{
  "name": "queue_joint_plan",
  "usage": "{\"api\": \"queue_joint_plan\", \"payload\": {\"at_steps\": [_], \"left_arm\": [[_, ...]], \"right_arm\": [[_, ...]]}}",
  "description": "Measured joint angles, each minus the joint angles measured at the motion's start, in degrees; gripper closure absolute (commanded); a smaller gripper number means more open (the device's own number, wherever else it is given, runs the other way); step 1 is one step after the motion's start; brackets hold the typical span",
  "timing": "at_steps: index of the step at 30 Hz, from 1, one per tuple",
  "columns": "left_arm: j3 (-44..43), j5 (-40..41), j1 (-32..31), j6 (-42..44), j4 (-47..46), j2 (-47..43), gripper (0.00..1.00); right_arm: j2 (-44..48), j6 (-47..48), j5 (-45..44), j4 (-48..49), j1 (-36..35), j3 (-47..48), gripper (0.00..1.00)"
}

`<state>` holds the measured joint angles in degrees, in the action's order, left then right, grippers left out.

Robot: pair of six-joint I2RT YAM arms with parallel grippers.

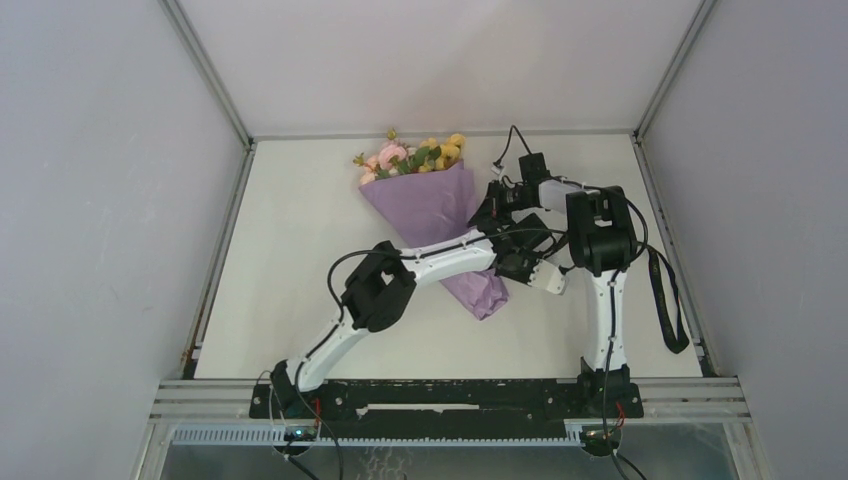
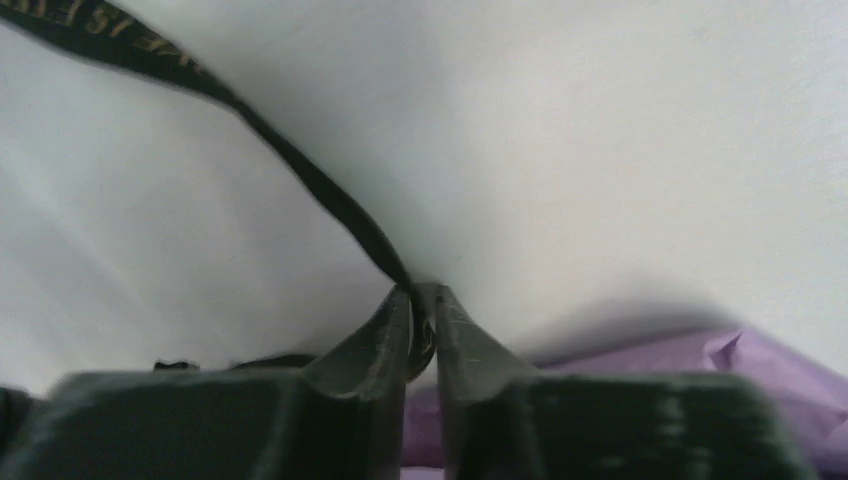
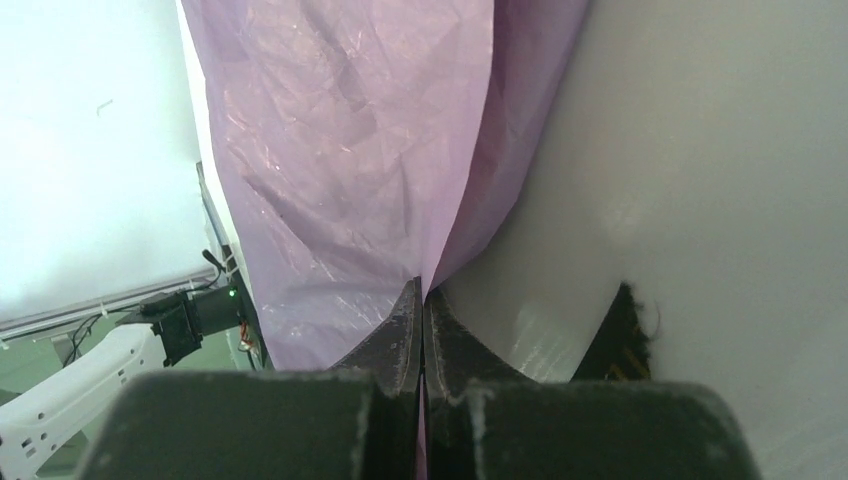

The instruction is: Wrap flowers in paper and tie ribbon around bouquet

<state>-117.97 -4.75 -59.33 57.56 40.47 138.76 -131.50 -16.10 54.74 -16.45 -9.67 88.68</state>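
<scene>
The bouquet lies on the white table, with pink and yellow flowers (image 1: pixel 412 155) sticking out of a cone of purple paper (image 1: pixel 428 205) that tapers towards the near right. My right gripper (image 1: pixel 497 208) is at the cone's right edge, shut on a fold of the paper (image 3: pixel 350 150) right at its fingertips (image 3: pixel 421 292). My left arm reaches across the cone's narrow end. The left gripper (image 2: pixel 421 298) is shut on the dark ribbon (image 2: pixel 300 165), which runs up and to the left from its jaws. From above, the left gripper (image 1: pixel 550 279) is just right of the cone's tail.
A dark band (image 1: pixel 668 300), apparently more of the ribbon, loops along the table's right side beside the right arm. A frayed dark end with gold lettering (image 3: pixel 625 340) lies next to the right gripper. Metal frame rails border the table.
</scene>
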Motion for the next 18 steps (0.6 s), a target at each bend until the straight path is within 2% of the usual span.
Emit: {"api": "queue_joint_plan", "payload": {"at_steps": [1,8,13,18], "left_arm": [[-0.35,0.57,-0.37,0.07,0.2,0.26,0.99],[-0.72,1.27,-2.36,-1.4,3.15,0.28,1.0],[-0.04,-6.4,-3.67,-9.68,9.81,-2.12,1.0],[6.99,-13.22,-8.57,-17.7,15.32,-10.16,1.0]], "right_arm": [[0.02,0.15,-0.15,-0.17,-0.22,0.0,1.0],[2.78,-1.18,-1.05,-0.02,-0.61,-1.51,1.0],[6.51,-4.46,-2.49,1.57,-0.59,-5.38,1.0],[9.53,-9.2,-4.26,2.8,-0.57,-8.66,1.0]]}}
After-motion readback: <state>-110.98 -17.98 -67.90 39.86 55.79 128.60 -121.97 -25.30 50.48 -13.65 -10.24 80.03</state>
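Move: Between the left hand's nearly shut fingers lies the black ribbon. The purple paper's pointed stem end is roughly 11 cm back and 7 cm left of that hand, at about table height. The right hand already pinches the paper's edge; from the right hand, the ribbon in the left fingers lies some 12 cm back and 9 cm to its right, and the flower heads about 17 cm ahead and 13 cm left. Closing its fingers the rest of the way on the ribbon, the left hand draws it back towards the base, slowly at first and then fast, about 15 cm along the right of the paper's pointed end, rising slightly late on as the wrist tips some 25 degrees. The right hand keeps its pinch on the paper edge and lifts it about 3 cm, easing back 2 cm. ##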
